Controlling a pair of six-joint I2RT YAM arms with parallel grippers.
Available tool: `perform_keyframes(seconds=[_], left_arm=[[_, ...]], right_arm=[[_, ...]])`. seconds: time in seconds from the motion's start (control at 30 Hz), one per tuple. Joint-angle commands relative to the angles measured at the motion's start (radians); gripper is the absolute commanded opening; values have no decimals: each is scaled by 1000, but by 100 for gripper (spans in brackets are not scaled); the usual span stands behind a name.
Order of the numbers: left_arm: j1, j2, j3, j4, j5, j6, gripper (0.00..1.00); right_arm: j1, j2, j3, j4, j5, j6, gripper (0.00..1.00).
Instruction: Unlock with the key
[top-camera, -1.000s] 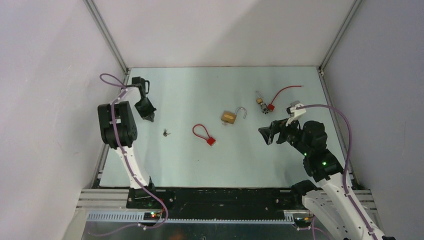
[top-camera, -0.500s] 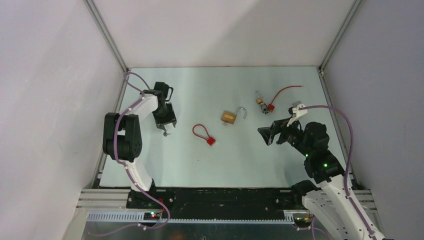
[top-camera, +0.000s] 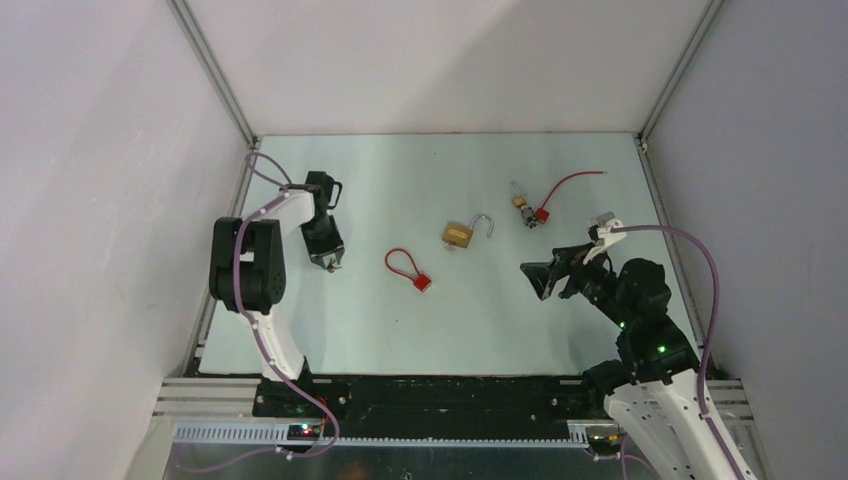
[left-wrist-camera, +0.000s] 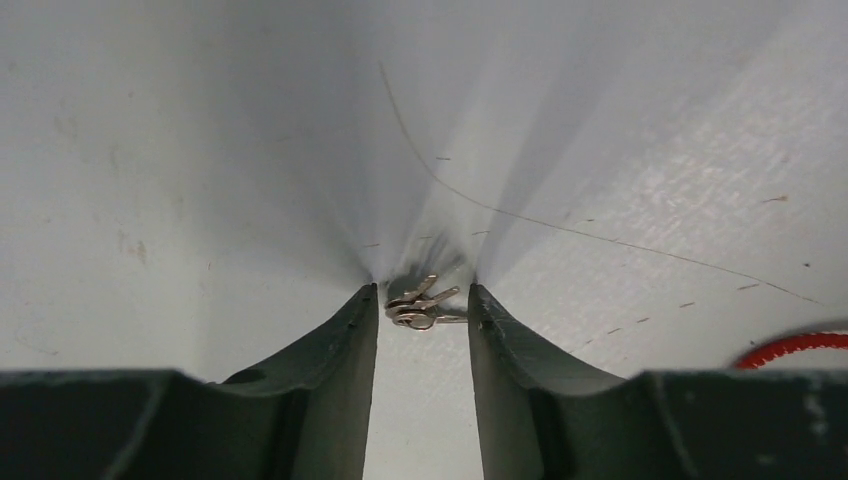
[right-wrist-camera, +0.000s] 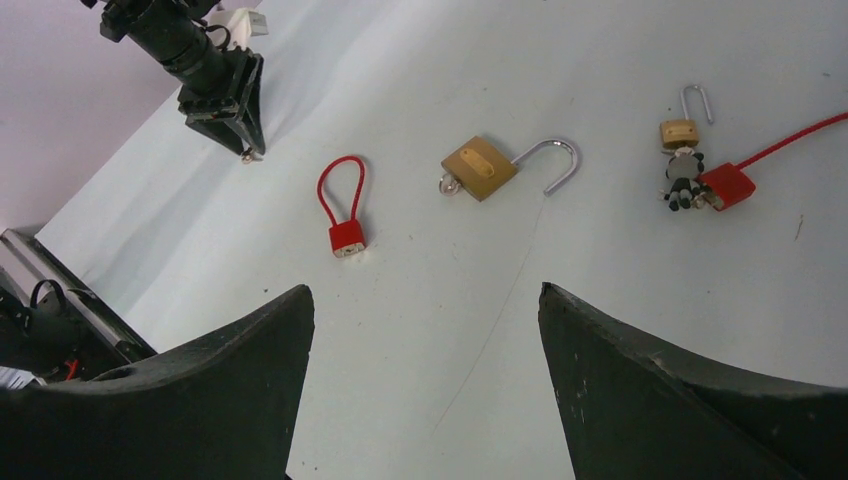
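The key (left-wrist-camera: 424, 305) is a small bunch of thin silvery keys on a ring, lying on the table. My left gripper (left-wrist-camera: 423, 292) is down at the table with its fingertips on either side of the key, slightly apart; I see no firm grip. In the top view the key shows at the left gripper's fingertips. The brass padlock (top-camera: 458, 235) lies mid-table with its silver shackle swung open; it also shows in the right wrist view (right-wrist-camera: 480, 168). My right gripper (top-camera: 546, 276) is open and empty, hovering right of the padlock, and its jaws stand wide apart in the right wrist view (right-wrist-camera: 425, 292).
A red tag with a red wire loop (top-camera: 409, 270) lies between the left gripper and the padlock. A small brass padlock (right-wrist-camera: 679, 131) with a small grey and black toy figure and a second red tag (right-wrist-camera: 727, 185) on red wire lie at the back right. Walls enclose the table.
My left gripper moved a short way low over the table to the key, fingers now around it. My right arm shifted slightly to the right and stayed open.
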Motion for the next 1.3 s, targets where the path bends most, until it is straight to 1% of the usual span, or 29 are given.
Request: perform_keyframes(seconds=[0.0, 0.07, 0.1, 0.2, 0.3, 0.33, 0.4, 0.57, 0.67, 0.73, 0.83, 0.87, 0.9, 1.0, 1.03, 1.07, 1.13, 1.23, 1.27], left_arm=[[21, -13, -20, 4, -1, -18, 40], [22, -18, -30, 5, 14, -14, 32], [24, -21, -39, 5, 22, -13, 26], [23, -35, -61, 6, 63, -11, 17], [22, -51, -98, 8, 96, -12, 5], [19, -67, -108, 10, 135, -17, 2], [12, -97, -145, 26, 182, -24, 0], [-17, -222, -265, 93, 287, -82, 0], [-47, -296, -346, 147, 326, -125, 0], [-85, -346, -379, 173, 338, -162, 0], [-175, -418, -410, 208, 348, -239, 0], [-195, -442, -419, 231, 345, -260, 0], [-238, -453, -423, 242, 337, -306, 0], [-328, -493, -433, 292, 312, -410, 0], [-373, -499, -430, 300, 310, -461, 0], [-396, -506, -418, 310, 303, -503, 0], [-476, -512, -393, 315, 282, -556, 0], [-544, -520, -361, 325, 246, -610, 0], [-571, -523, -349, 328, 227, -630, 0]], right_arm=[[-2, -23, -15, -6, 7, 28, 85], [-1, -26, -22, 2, 5, 37, 85], [-2, -26, -24, 5, 5, 45, 85], [-1, -29, -32, 21, 3, 63, 85], [0, -36, -41, 33, 5, 97, 84], [1, -42, -47, 38, 7, 111, 84], [8, -50, -56, 44, 10, 131, 84], [53, -62, -94, 65, 34, 180, 82], [121, -43, -110, 81, 54, 214, 82], [183, -12, -117, 92, 95, 225, 82], [302, 60, -119, 128, 170, 237, 81], [321, 79, -120, 142, 180, 238, 81], [352, 121, -121, 169, 190, 238, 81], [383, 228, -123, 234, 181, 249, 82], [387, 246, -126, 275, 159, 260, 82], [389, 277, -131, 294, 140, 265, 82], [395, 304, -151, 387, 122, 280, 82], [394, 315, -195, 491, 104, 320, 82], [393, 322, -224, 552, 88, 329, 81]])
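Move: The key lies on the table between the left hand's parted fingertips, about 1 cm below the hand point. From that hand the red lock's body is roughly 25 cm right and 4 cm back, the brass padlock some 33 cm right and 8 cm ahead. From the high, open right hand the key is about 51 cm left, 12 cm ahead and 24 cm below; the red lock's body is 26 cm left and 8 cm ahead, the padlock 18 cm left and 20 cm ahead. Left hand pinches the key, carries it 20 cm right and back; open right gripper comes left and down. ##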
